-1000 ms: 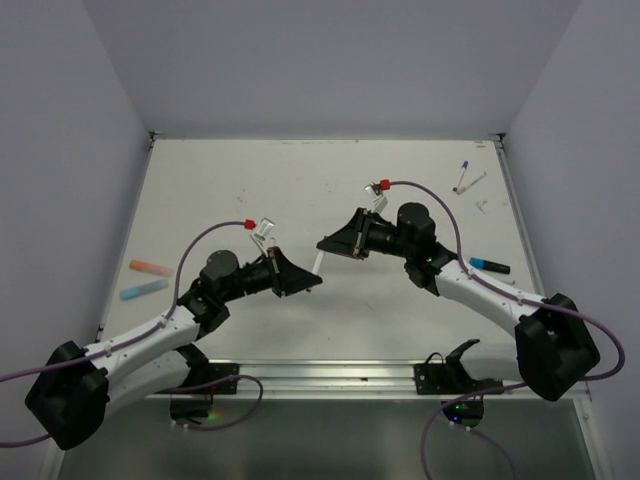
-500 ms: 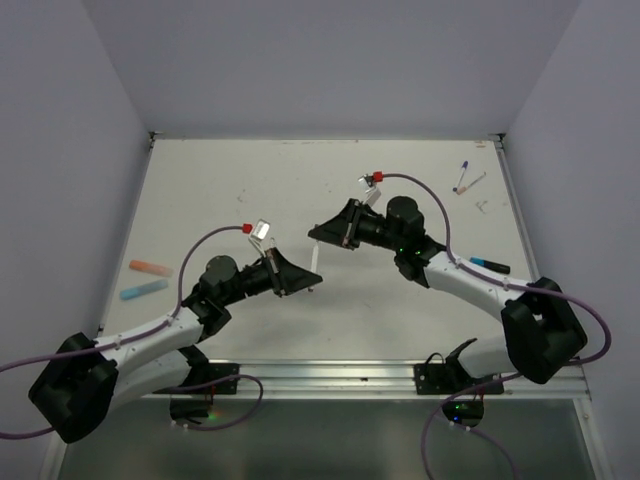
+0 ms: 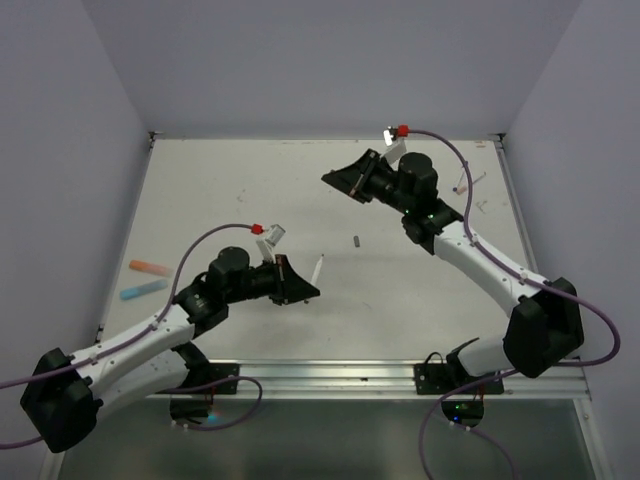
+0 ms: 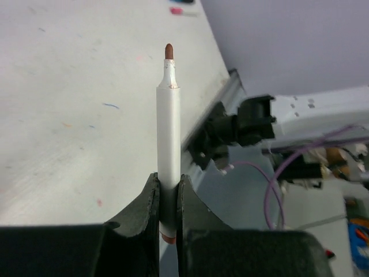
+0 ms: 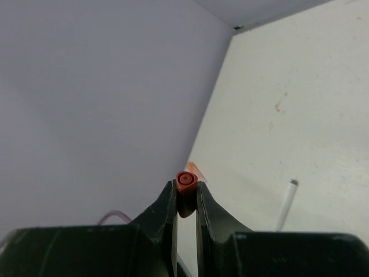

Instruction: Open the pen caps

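A thin white pen barrel (image 4: 168,127) with a bare brown-red tip (image 4: 169,51) stands up out of my left gripper (image 4: 168,190), which is shut on its lower end. From above, that barrel (image 3: 318,268) sticks out of the left gripper (image 3: 312,292) near the table's middle front. My right gripper (image 5: 185,193) is shut on a small dark red pen cap (image 5: 186,182), its closed end facing the camera. In the top view the right gripper (image 3: 326,178) hangs high over the back middle, well apart from the pen. A tiny grey cap (image 3: 357,240) lies on the table between the arms.
A salmon marker (image 3: 150,267) and a pale blue marker (image 3: 143,290) lie at the left edge. Thin pens (image 3: 466,180) lie at the back right corner. A pink bit (image 4: 177,10) shows far off on the table. Purple walls close three sides.
My right gripper has pulled up and back, away from the pen, taking the dark red cap with it. The left gripper has shifted slightly forward, still holding the barrel.
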You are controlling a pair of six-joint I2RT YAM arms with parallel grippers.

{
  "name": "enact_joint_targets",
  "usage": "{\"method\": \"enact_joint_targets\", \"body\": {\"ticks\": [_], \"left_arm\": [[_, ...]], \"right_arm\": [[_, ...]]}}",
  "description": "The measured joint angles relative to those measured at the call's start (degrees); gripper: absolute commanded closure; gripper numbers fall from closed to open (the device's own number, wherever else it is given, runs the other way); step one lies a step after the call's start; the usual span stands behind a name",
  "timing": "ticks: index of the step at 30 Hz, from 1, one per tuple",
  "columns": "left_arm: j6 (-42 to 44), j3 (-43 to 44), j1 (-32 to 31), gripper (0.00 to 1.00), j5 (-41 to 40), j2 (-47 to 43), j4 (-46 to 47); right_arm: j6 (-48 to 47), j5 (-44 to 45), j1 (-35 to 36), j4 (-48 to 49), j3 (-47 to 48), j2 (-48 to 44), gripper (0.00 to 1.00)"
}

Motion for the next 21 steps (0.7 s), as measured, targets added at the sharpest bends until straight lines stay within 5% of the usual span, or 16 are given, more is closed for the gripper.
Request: {"method": "enact_joint_targets", "body": {"ticks": [9,21], "left_arm": [[12.46,17.27,4.26,1.0,-31.47,5.29,-33.55],[16.57,18.93,9.86,1.0,-49.29,19.65,-41.42]], "right_arm": [[-15.28,6.01,-0.79,-30.4,0.96,-1.42,1.0],[-23.82,7.87,-9.38,-40.46,-3.8,-1.2,1.0]]}}
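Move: The left hand holds the uncapped pen and makes for the grey-ended pen on the table, about 26 cm ahead, 12 cm to its left and 17 cm below. The grey cap lies some 32 cm ahead and 12 cm to the right of the left hand. The right hand holds the red cap, with the grey cap about 10 cm ahead, 10 cm to its right and 31 cm below, and the grey-ended pen 5 cm ahead and 14 cm left, equally low. The left hand swings the still-gripped pen about 16 cm left and 12 cm forward, then sinks as well, turning its fingers from pointing right to forward and steeply down as it nears the spot just left of the grey-ended pen. Meanwhile the right hand keeps the red cap pinched and drops some 18 cm while drifting 12 cm right, tipping its fingers about 45 degrees down towards the table by the grey cap. ##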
